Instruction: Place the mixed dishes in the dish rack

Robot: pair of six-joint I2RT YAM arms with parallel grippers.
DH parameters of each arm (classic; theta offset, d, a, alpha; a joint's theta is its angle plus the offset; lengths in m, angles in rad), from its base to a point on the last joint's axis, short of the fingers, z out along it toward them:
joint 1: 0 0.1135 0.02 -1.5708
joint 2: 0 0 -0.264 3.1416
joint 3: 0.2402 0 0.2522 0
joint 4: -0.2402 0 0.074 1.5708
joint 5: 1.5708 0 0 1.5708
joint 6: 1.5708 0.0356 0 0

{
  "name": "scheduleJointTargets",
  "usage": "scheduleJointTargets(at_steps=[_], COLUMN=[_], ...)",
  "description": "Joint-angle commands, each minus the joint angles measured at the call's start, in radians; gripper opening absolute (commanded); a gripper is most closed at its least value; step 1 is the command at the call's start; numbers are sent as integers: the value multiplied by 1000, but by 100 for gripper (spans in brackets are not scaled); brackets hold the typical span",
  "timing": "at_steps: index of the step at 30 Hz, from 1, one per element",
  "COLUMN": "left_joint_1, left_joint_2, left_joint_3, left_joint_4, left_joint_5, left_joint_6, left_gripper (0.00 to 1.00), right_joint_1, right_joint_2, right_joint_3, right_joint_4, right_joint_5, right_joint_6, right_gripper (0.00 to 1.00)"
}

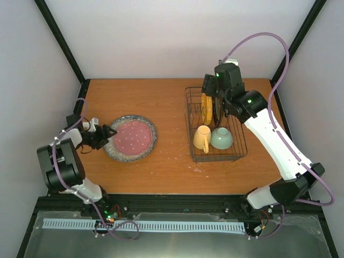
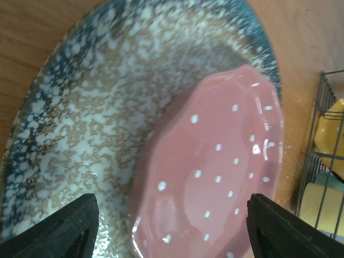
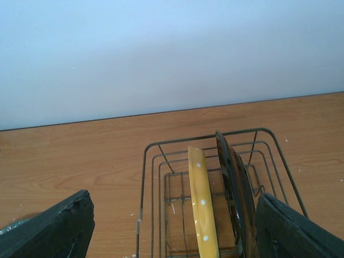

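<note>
A pink dotted plate (image 1: 132, 136) lies on a larger blue-speckled plate (image 1: 148, 146) on the table's left. My left gripper (image 1: 107, 135) is open at their left rim; in the left wrist view the pink plate (image 2: 215, 172) lies between my spread fingertips (image 2: 70, 226) over the speckled plate (image 2: 97, 107). The dark wire dish rack (image 1: 241, 153) holds an upright yellow plate (image 1: 206, 109), a dark plate (image 1: 216, 112), a yellow mug (image 1: 202, 138) and a green bowl (image 1: 221, 138). My right gripper (image 1: 212, 88) is open above the rack (image 3: 153, 177), over the yellow plate (image 3: 201, 209) and dark plate (image 3: 236, 183).
The rack's corner with the mug shows at the right edge of the left wrist view (image 2: 322, 161). White walls and black frame posts surround the table (image 1: 161, 172). Purple cables loop over both arms.
</note>
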Motion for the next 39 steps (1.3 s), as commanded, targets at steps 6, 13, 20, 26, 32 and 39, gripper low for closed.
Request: scheduleJointTargets(at_steps=[6, 13, 20, 26, 32, 39], left_joint_1=[-6, -14, -21, -21, -22, -21], left_joint_2=[159, 222, 300, 314, 270, 133], left_joint_3=[0, 16, 45, 54, 52, 51], left_joint_4=[18, 42, 52, 47, 61, 111], left_joint_5=[49, 65, 94, 109, 125, 192], left_joint_6=[31, 50, 72, 82, 83, 47], left_gripper=[64, 55, 30, 7, 1, 0], right_joint_1=[-4, -4, -4, -4, -4, -5], right_joint_2=[-26, 1, 22, 36, 47, 43], right_joint_3=[-20, -9, 0, 2, 2, -36], right_joint_4=[7, 20, 22, 22, 29, 112], right_joint_5=[-6, -31, -36, -44, -73, -264], right_joint_6=[-37, -43, -47, -49, -49, -77], right_gripper=[80, 80, 80, 80, 80, 81])
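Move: The pink plate's middle is about 9 cm to the left hand's right, level with it fore and aft, and 5 cm below; its left rim is only 2 cm right, 1 cm ahead and 5 cm below the open fingers. The speckled plate lies under the pink plate, its middle some 7 cm right, level fore and aft and 6 cm below. From the high right hand the pink plate is about 35 cm left, 5 cm back and 36 cm below. The left hand sinks about 5 cm in all, steeply at first and then slowly while easing some 2 cm right and a little forward and rolling about 10 degrees, and its partly open fingers shut on the pink plate's left rim and pinch it as the hand just begins to rise. Meanwhile the right hand, still open and high above the rack, drifts about 3 cm left and 2 cm down towards the pink plate's side, turning slightly counter-clockwise. ##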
